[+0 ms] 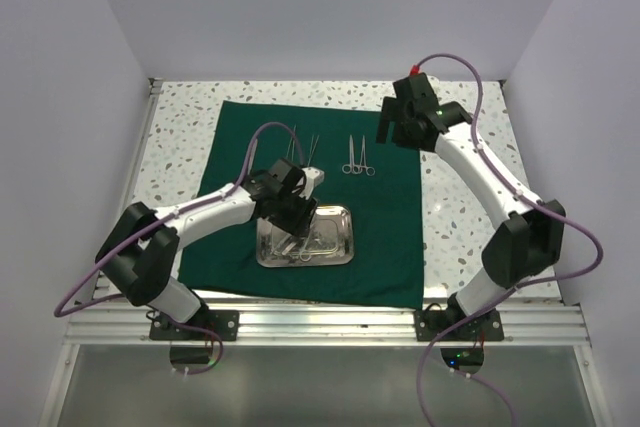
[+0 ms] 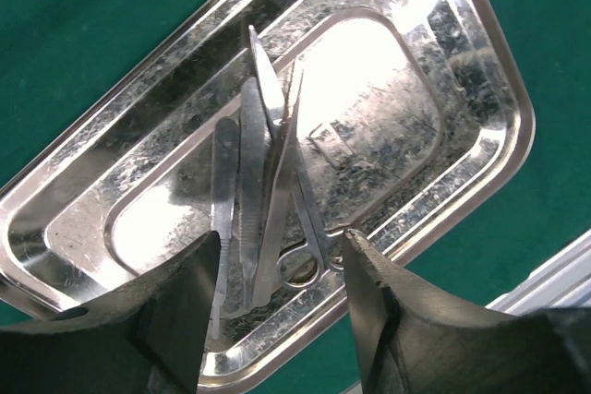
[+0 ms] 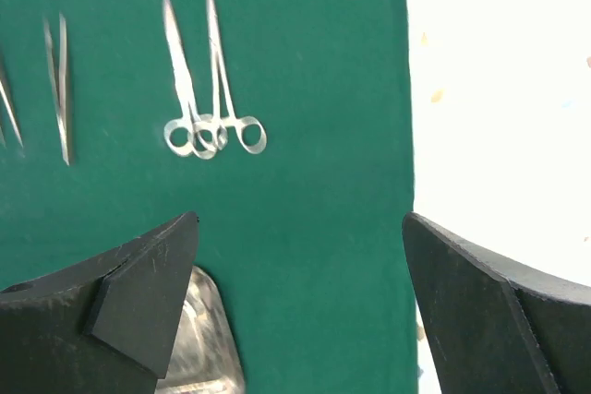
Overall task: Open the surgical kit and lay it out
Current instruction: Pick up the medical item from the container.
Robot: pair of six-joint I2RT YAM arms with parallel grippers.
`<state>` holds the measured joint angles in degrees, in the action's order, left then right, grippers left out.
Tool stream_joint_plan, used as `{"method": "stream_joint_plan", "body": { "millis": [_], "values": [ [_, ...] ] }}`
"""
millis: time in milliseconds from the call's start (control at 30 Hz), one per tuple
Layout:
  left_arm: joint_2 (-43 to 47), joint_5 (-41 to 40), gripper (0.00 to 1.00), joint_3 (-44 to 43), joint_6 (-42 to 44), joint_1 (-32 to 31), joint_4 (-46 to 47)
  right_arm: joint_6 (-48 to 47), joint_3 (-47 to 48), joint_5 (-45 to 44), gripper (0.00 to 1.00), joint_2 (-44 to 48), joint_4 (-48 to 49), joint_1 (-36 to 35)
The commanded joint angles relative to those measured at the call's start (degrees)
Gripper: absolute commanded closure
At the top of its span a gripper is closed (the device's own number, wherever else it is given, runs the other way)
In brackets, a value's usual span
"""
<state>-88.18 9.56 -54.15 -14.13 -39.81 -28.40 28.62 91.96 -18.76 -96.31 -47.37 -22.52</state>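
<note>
The dark green cloth (image 1: 390, 237) lies spread flat on the table. On its near middle sits the shiny steel tray (image 1: 341, 243). Tweezers, forceps and scissors lie bunched in the tray (image 2: 491, 89), the instruments (image 2: 262, 163) side by side. My left gripper (image 2: 282, 260) hangs just above their handle ends, open, its fingers (image 2: 180, 306) either side of the scissors' rings (image 2: 300, 267) and gripping nothing. Two ring-handled forceps (image 3: 211, 126) lie laid out on the cloth (image 3: 305, 62), with tweezers (image 3: 61, 80) to their left. My right gripper (image 3: 300, 223) is open and empty, high over the cloth's right edge.
More thin instruments (image 1: 302, 147) lie on the cloth behind the left gripper (image 1: 298, 209). Speckled white tabletop (image 1: 470, 197) borders the cloth. White walls close in the left, right and back. A metal rail (image 1: 330, 322) runs along the near edge by the arm bases.
</note>
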Motion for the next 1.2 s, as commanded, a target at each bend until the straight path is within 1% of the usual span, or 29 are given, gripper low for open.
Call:
{"method": "stream_joint_plan", "body": {
  "millis": [0, 100, 267, 667, 733, 767, 833, 867, 933, 967, 1133, 1167],
  "values": [
    [-0.4, -2.61, 0.42, 0.54, -1.86, -0.18, 5.2, 0.03, -6.61, -0.13, 0.04, 3.84, 0.35, 0.2],
    [-2.16, -4.37, 0.44, 0.1, -2.04, -0.27, 5.64, 0.03, -10.3, 0.13, 0.05, 6.83, 0.18, 0.2],
    [-4.01, -3.5, 0.47, -0.78, -1.6, -0.61, 6.52, 0.03, -13.3, -0.13, 0.05, 8.6, -0.09, 0.11],
    [-7.26, -5.16, 0.56, -1.92, -1.69, -2.2, 6.43, 0.12, -13.74, 0.22, 0.06, 7.98, 0.0, 0.2],
    [-7.79, -5.6, 0.59, -1.84, -1.69, -2.46, 6.08, 0.21, -13.92, 0.31, 0.06, 7.9, 0.0, 0.2],
    [-8.06, -6.22, 0.64, -1.84, -1.69, -2.72, 5.99, 0.21, -14.0, 0.31, 0.06, 7.89, 0.09, 0.2],
    [-8.32, -6.75, 0.68, -1.66, -1.69, -2.81, 5.47, 0.29, -14.18, 0.31, 0.06, 7.9, 0.09, 0.2],
    [-8.5, -7.27, 0.74, -1.57, -1.69, -2.9, 5.46, 0.29, -14.44, 0.22, 0.06, 7.98, 0.18, 0.11],
    [-8.67, -7.71, 0.78, -1.48, -1.6, -3.08, 5.03, 0.38, -14.62, 0.22, 0.06, 8.16, 0.27, 0.2],
    [-8.93, -7.89, 0.84, -1.48, -1.51, -3.25, 4.85, 0.38, -14.97, 0.13, 0.06, 8.16, 0.35, 0.11],
    [-9.9, -8.42, 0.89, -1.57, -1.16, -3.52, 3.88, 0.56, -16.02, 0.13, 0.06, 8.6, 0.53, 0.2],
    [-10.25, -8.42, 0.92, -1.49, -1.08, -3.52, 3.79, 0.65, -16.29, 0.13, 0.06, 8.6, 0.62, 0.11]
  ]
}}
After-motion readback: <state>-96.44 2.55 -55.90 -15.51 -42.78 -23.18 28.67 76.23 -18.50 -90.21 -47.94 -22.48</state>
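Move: The left hand hovers open over the tray. The medical item, seemingly slim tweezers, has its middle about 2 cm ahead, 1 cm right and 3 cm below. The scissors cross under it, about 3 cm ahead and 2 cm right; a ridged handle lies 2 cm ahead with no sideways offset, and a flat handle 2 cm ahead and 2 cm left. From the right hand the tweezers are about 15 cm back, 20 cm left and 17 cm below. Down about 3 cm, easing some 2 cm forward and 1 cm right, the left hand sinks to the instruments in the tray, then shuts its half-open fingers and pinches the tweezers around the middle. The right hand, empty and wide open, draws back and down about 6 cm each and a little right, away from the laid-out clamps, pausing partway. ##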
